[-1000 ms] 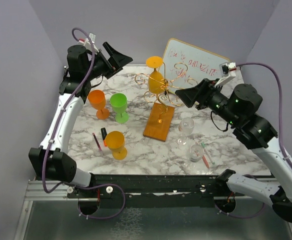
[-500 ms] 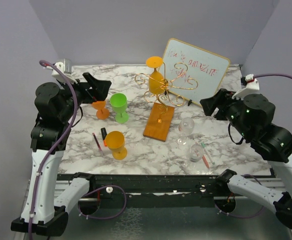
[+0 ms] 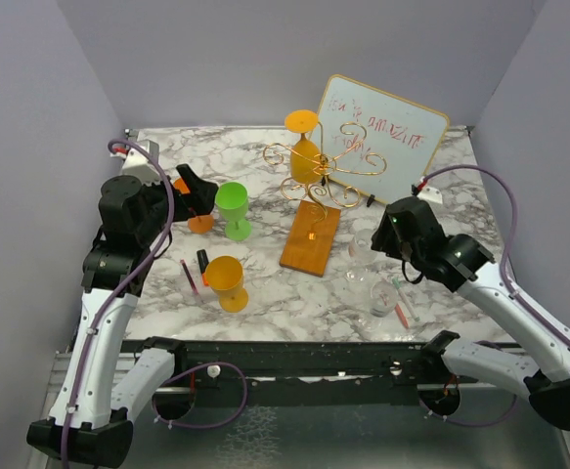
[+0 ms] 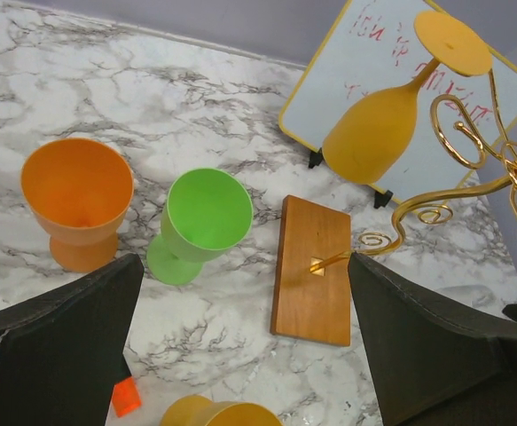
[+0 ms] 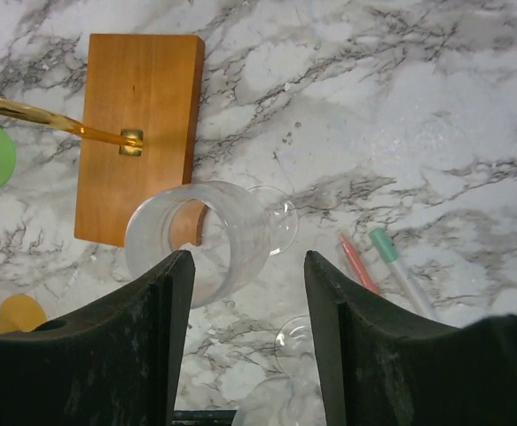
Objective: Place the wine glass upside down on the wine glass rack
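The wine glass rack (image 3: 321, 174), gold wire on a wooden base (image 4: 316, 266), stands mid-table. A yellow-orange wine glass (image 3: 304, 152) hangs upside down on it, also seen in the left wrist view (image 4: 380, 126). My right gripper (image 5: 245, 266) hovers open above a clear wine glass (image 5: 200, 238) that stands beside the base (image 5: 138, 133). That glass lies partly behind the left finger, untouched. A second clear glass (image 5: 304, 359) is lower down. My left gripper (image 4: 245, 266) is open and empty, high over the green glass (image 4: 200, 222).
An orange glass (image 4: 76, 200) and a yellow glass (image 3: 227, 281) stand on the left side. A whiteboard (image 3: 382, 137) leans behind the rack. Markers (image 5: 391, 266) lie right of the clear glasses. A red pen (image 3: 189, 277) and a small black object (image 3: 203, 260) lie near the yellow glass.
The left arm drew back from the far left corner toward the near left. The right arm swung down from beside the rack to above the clear glasses, and its jaws narrowed slightly.
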### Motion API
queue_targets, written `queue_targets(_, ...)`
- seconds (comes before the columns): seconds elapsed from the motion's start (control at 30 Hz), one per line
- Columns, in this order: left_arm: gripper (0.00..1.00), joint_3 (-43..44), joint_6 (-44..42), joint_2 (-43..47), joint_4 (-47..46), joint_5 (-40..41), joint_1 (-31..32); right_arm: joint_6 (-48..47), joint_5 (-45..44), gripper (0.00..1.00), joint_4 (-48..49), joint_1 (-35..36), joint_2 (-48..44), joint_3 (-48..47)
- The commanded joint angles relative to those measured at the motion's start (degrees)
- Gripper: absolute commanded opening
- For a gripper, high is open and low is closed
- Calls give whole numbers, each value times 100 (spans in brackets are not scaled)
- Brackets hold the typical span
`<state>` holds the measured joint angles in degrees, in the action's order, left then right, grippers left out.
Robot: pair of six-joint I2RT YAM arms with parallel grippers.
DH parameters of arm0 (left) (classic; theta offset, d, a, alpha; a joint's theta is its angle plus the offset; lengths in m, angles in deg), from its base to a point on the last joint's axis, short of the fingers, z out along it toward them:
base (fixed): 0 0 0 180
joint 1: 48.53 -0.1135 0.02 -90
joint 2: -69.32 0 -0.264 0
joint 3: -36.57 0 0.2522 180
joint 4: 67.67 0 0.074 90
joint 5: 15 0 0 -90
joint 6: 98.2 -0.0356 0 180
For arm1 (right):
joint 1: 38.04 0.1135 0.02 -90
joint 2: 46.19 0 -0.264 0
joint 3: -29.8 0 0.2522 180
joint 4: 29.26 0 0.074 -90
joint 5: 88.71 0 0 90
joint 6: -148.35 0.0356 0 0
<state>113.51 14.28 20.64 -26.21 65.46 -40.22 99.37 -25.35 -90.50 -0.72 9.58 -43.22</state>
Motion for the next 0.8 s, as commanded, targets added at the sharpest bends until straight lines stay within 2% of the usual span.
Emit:
queue_targets(0.0, 99, -278, 83, 144, -622, 214, -4, 707, 124, 55, 780, -1, 250, 323)
queue_targets(0.27, 99, -543, 184, 121, -869, 474, 25, 975, -308, 40, 571, -5, 694, 383)
queue_targets(0.53, 99, -532, 286, 38, -940, 508, 56, 794, -251, 31, 738, -2, 698, 519)
queue_targets(0.77, 99, -595, 442, 79, -943, 406, 56, 740, -94, 7, 626, -5, 662, 442)
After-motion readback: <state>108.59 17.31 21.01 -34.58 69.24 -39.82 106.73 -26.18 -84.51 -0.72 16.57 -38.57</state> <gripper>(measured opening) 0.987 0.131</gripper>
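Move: The clear wine glass that the right hand goes for stands upright just in front of it: its middle is about 1 cm ahead, 3 cm to the left and 12 cm below. A second clear glass is some 8 cm back and 2 cm to the right. The wooden rack base lies about 8 cm ahead and 12 cm left, on the table. From the left hand, the first glass is roughly 31 cm to the right, 4 cm back and 24 cm below. The right fingers pinch the wall of the clear glass near its rim, one finger inside the bowl and the other outside on the right. To get there the half-open right hand sinks about 5 cm onto the rim, easing slightly forward and left, then stays nearly in place while the fingers close most of the way. ##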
